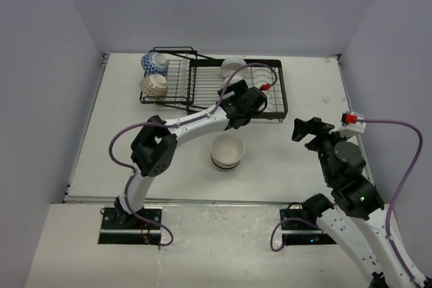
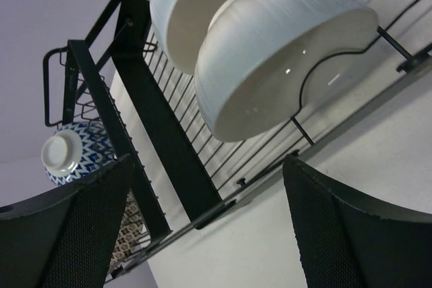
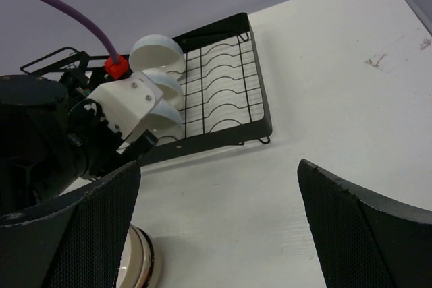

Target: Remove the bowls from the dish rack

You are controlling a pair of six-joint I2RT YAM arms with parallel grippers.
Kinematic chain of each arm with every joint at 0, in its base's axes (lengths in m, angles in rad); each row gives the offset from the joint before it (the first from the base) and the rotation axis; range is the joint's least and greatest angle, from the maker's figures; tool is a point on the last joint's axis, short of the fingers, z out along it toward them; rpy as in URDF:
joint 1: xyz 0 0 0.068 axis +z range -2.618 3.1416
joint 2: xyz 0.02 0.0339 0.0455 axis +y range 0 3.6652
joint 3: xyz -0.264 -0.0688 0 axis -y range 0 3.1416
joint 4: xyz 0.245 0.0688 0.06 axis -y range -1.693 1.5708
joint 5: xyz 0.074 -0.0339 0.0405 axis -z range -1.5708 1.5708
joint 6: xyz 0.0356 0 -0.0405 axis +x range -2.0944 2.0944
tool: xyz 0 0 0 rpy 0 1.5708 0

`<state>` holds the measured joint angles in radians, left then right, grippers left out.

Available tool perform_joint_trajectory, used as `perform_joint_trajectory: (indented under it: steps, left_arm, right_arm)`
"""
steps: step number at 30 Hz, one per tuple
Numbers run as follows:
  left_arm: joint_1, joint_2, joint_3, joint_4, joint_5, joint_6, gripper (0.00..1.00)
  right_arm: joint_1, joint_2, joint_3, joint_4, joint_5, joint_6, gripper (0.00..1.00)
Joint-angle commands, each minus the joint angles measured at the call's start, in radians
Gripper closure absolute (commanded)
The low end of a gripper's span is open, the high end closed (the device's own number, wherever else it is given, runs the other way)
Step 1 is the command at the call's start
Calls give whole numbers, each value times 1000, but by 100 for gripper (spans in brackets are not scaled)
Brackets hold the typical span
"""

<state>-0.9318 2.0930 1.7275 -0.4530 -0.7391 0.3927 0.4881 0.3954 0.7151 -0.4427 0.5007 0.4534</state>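
The black wire dish rack (image 1: 202,84) stands at the back of the table. Three white bowls (image 2: 283,52) stand on edge in its slots, close in front of my left gripper (image 2: 208,163), which is open and empty above the rack's front rail. In the top view the left gripper (image 1: 244,102) covers most of them; one white bowl (image 1: 233,67) shows behind it. A blue-and-white bowl (image 1: 154,63) and a patterned tan bowl (image 1: 154,85) sit in the rack's left section. My right gripper (image 1: 307,128) hangs open and empty over bare table, right of the rack.
A stack of cream bowls with dark bands (image 1: 227,151) stands on the table in front of the rack, at the lower left of the right wrist view (image 3: 138,261). The left arm's wrist and purple cable (image 3: 67,133) reach over the rack's front edge.
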Motion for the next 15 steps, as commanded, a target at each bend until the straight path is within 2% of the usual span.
perform_joint_trajectory:
  steps: [1, 5, 6, 8, 10, 15]
  left_arm:
    - [27, 36, 56, 132, -45, 126, 9]
    - [31, 71, 61, 188, -33, 170, 20]
    - [33, 78, 69, 188, -32, 175, 28]
    - [33, 81, 69, 197, -17, 173, 36]
    - [33, 79, 57, 221, -14, 175, 37]
    - [27, 84, 30, 263, -9, 184, 48]
  right_arm:
    - [0, -4, 3, -2, -27, 16, 1]
    - [0, 0, 6, -2, -47, 14, 1]
    - [-2, -3, 6, -2, -48, 14, 1]
    - [0, -4, 4, -1, -53, 13, 1]
    - [0, -6, 1, 7, -59, 10, 1]
    - [0, -3, -3, 19, -83, 4, 1]
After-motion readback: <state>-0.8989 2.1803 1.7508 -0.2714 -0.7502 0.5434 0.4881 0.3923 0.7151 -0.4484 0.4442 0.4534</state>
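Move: Just ahead of the left hand stands the front white bowl, on edge in the rack: its middle is about 5 cm farther out, 3 cm to the right and 4 cm lower. The second white bowl stands some 5 cm beyond it, in line. The bowl stack sits on the table about 12 cm back from the left hand, level sideways and 6 cm lower. From the idle right hand the front white bowl lies roughly 22 cm ahead, 20 cm left and 18 cm down. Reaching forward about 3.5 cm towards the front white bowl, sinking slightly at first, the left hand brings its fingers around the left part of the rim, one to the inner side and one outside. The fingers narrow from nearly wide open to about half, the forward push easing off as they do; whether they touch the bowl yet can't be seen. ##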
